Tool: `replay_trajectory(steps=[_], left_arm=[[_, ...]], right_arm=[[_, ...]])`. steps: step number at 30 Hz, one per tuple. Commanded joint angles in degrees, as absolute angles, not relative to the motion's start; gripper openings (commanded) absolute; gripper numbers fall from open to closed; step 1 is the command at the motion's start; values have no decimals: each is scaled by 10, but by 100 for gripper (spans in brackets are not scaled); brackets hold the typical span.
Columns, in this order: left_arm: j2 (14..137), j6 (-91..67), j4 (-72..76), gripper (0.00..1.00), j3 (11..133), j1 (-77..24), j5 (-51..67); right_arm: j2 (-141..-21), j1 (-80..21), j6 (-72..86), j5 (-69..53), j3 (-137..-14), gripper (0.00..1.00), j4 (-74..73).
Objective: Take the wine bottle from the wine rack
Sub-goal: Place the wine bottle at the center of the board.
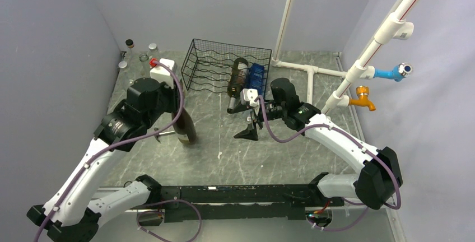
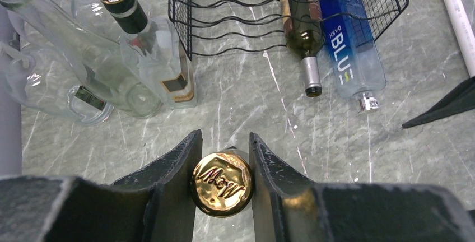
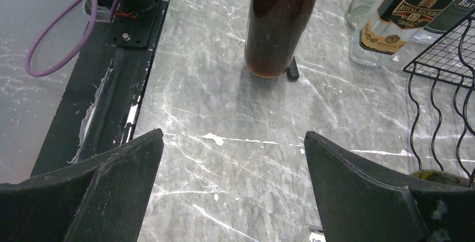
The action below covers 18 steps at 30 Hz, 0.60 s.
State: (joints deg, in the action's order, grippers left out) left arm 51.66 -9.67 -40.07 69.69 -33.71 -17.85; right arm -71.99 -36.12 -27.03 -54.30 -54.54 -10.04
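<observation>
A dark brown wine bottle (image 1: 186,127) is held up just above the table, left of and in front of the wine rack (image 1: 213,65). My left gripper (image 1: 178,93) is shut on its neck just under the gold cap (image 2: 222,183), from the side. The bottle's base (image 3: 280,18) hangs just above the table. In the black wire rack (image 2: 224,29) a green wine bottle (image 2: 302,23) and a blue bottle (image 2: 347,46) lie side by side at the right end, necks pointing out. My right gripper (image 1: 246,120) is open in front of those necks, with nothing between its fingers (image 3: 129,175).
Several clear glass bottles (image 1: 137,57) stand at the back left, close to the rack's left end. White pipes with a blue and an orange tap (image 1: 364,93) run along the right side. A black rail (image 1: 235,194) lies along the near edge.
</observation>
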Motion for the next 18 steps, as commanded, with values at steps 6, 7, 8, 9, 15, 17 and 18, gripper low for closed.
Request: replay_trajectory(steps=[6,7,8,9,15,17,18], left_arm=[[528,-66,-217,0,801,-255,-140],[531,-65,-214,0,803,-247,-137],[535,-64,-212,0,806,-237,-133],[539,-63,-209,0,807,-228,-130],[553,-70,-183,0,800,-165,-104],[557,-71,-172,0,796,-145,-101],[559,-72,-167,0,794,-133,-97]], right_arm=[[-719,-358,-282,-552,-542,100,-82],[-719,-358,-282,-552,-542,100,-83],[-719,-358,-283,-552,-542,100,-83],[-720,-358,-283,-552,-542,100,-84],[-722,-357,-285,-551,-542,100,-84],[-723,-357,-285,-552,-542,100,-85],[-723,-357,-285,-552,-542,100,-85]])
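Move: The left hand already holds the brown wine bottle by its neck; the open clear bottle in the standing group is about 11 cm ahead, 12 cm to the left, its middle 19 cm lower. The black-capped bottle stands roughly 11 cm ahead and 4 cm left; the hammer lies some 3 cm back, 4 cm left and 33 cm below. From the idle right hand the open clear bottle is about 18 cm ahead, 35 cm left and 9 cm lower. Forward and left in about equal parts, roughly 5 cm each and nearly level, the left hand carries the wine bottle towards the standing clear bottles. The wrist swings about 10 degrees counter-clockwise on the way, and the fingers keep their pinch on the neck, the bottle's bottom hanging leaned back towards the robot. ##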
